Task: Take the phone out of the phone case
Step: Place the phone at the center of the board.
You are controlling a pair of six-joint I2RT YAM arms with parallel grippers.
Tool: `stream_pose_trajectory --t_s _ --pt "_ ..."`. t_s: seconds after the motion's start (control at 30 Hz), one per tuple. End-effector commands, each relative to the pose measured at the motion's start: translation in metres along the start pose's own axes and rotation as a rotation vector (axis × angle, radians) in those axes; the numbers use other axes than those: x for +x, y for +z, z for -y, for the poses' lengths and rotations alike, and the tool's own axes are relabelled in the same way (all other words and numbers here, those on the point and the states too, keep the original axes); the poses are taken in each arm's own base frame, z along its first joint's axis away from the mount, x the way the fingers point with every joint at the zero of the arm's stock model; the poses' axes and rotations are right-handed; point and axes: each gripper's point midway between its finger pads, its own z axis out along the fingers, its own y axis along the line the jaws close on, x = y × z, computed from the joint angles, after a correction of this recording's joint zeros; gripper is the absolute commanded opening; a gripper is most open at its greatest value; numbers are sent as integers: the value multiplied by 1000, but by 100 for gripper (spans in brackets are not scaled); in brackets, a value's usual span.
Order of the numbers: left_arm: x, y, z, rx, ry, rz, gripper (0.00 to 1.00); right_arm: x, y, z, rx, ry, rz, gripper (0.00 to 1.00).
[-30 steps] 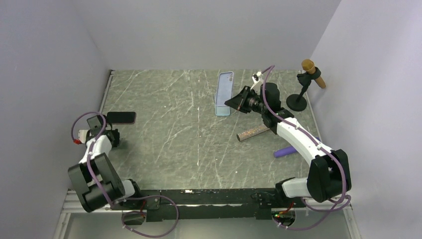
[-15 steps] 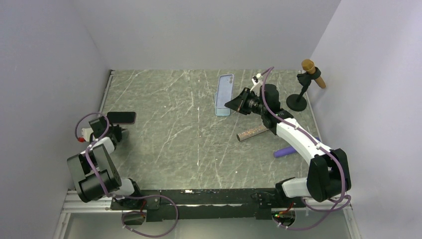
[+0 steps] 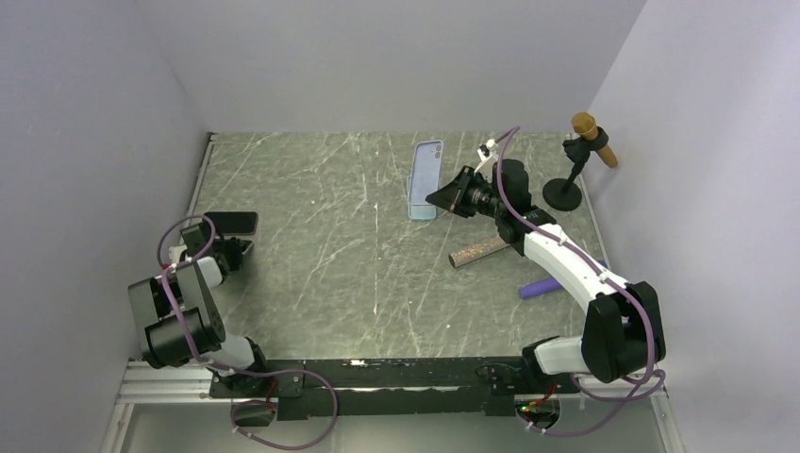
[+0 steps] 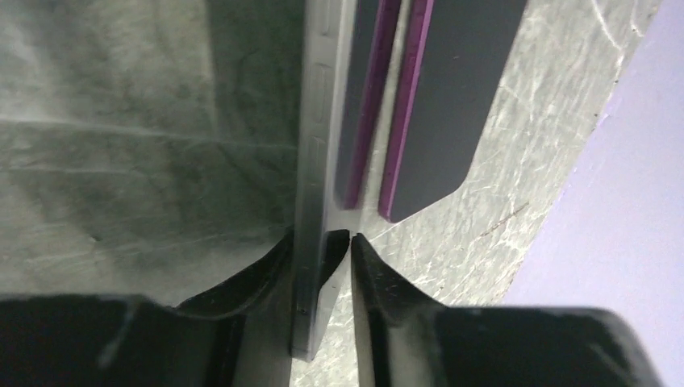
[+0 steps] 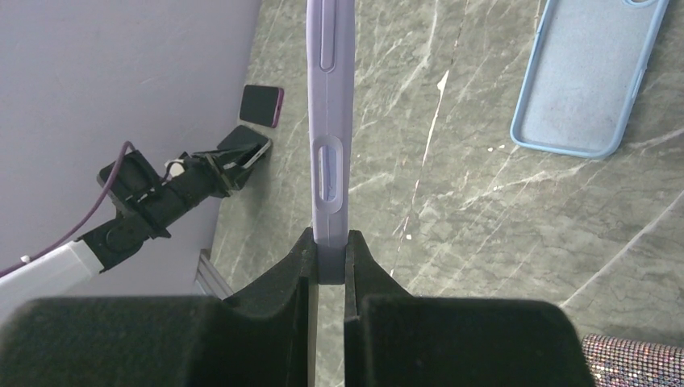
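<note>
My right gripper is shut on the end of a lilac phone case, held edge-on above the table. An empty light-blue case lies flat just beyond it. My left gripper is opening on a thin silver-edged phone, held edge-on low over the table by the left wall; it also shows in the right wrist view. A dark phone with a purple rim lies flat just past it.
A microphone on a black stand is at the back right. A glittery bar and a purple object lie under my right arm. The left wall is close to my left gripper.
My left arm has swung forward and right, bringing its gripper and the held phone down beside the purple-rimmed phone. My right arm and the lilac case have not moved.
</note>
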Motion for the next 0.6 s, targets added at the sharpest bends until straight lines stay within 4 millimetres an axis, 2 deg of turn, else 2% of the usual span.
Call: stream_pose_trajectory --t_s 0.0,0.23,0.4,0.47,0.57 --pt "12 1 -17 -62 -64 -55 38 -8 -6 -10 -31 -16 37 0" --pt "12 2 -17 -62 -62 -73 59 -6 -10 -8 -21 -9 45 0" --pt "3 -5 -13 -92 -26 -35 90 -6 -13 -7 -8 -21 46 0" --pt "0 -9 -14 -118 -14 -27 99 -6 -13 -7 -7 -19 45 0" --pt "-2 -15 -13 -146 -14 -23 99 -7 -12 -8 -11 -19 45 0"
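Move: The phone, tipped up on its far long edge, is still between the left fingers at its right end; its middle is about 5 cm left of that hand, 1 cm ahead and 1 cm lower. The purple-edged phone lies flat just beyond it, roughly 7 cm ahead of the left hand, 4 cm to its left and 3 cm below. From the right hand, the tipped phone is some 53 cm left, about level fore and aft, 19 cm lower. The phone is let down screen-up beside the purple-edged one as the left fingers spread from about a quarter open to fully open, the far finger coming clear and the near one staying by the raised edge. The left hand stays low at first, dipping slightly to the right, then lifts about 2 cm and eases 1 cm forward, barely turning. ##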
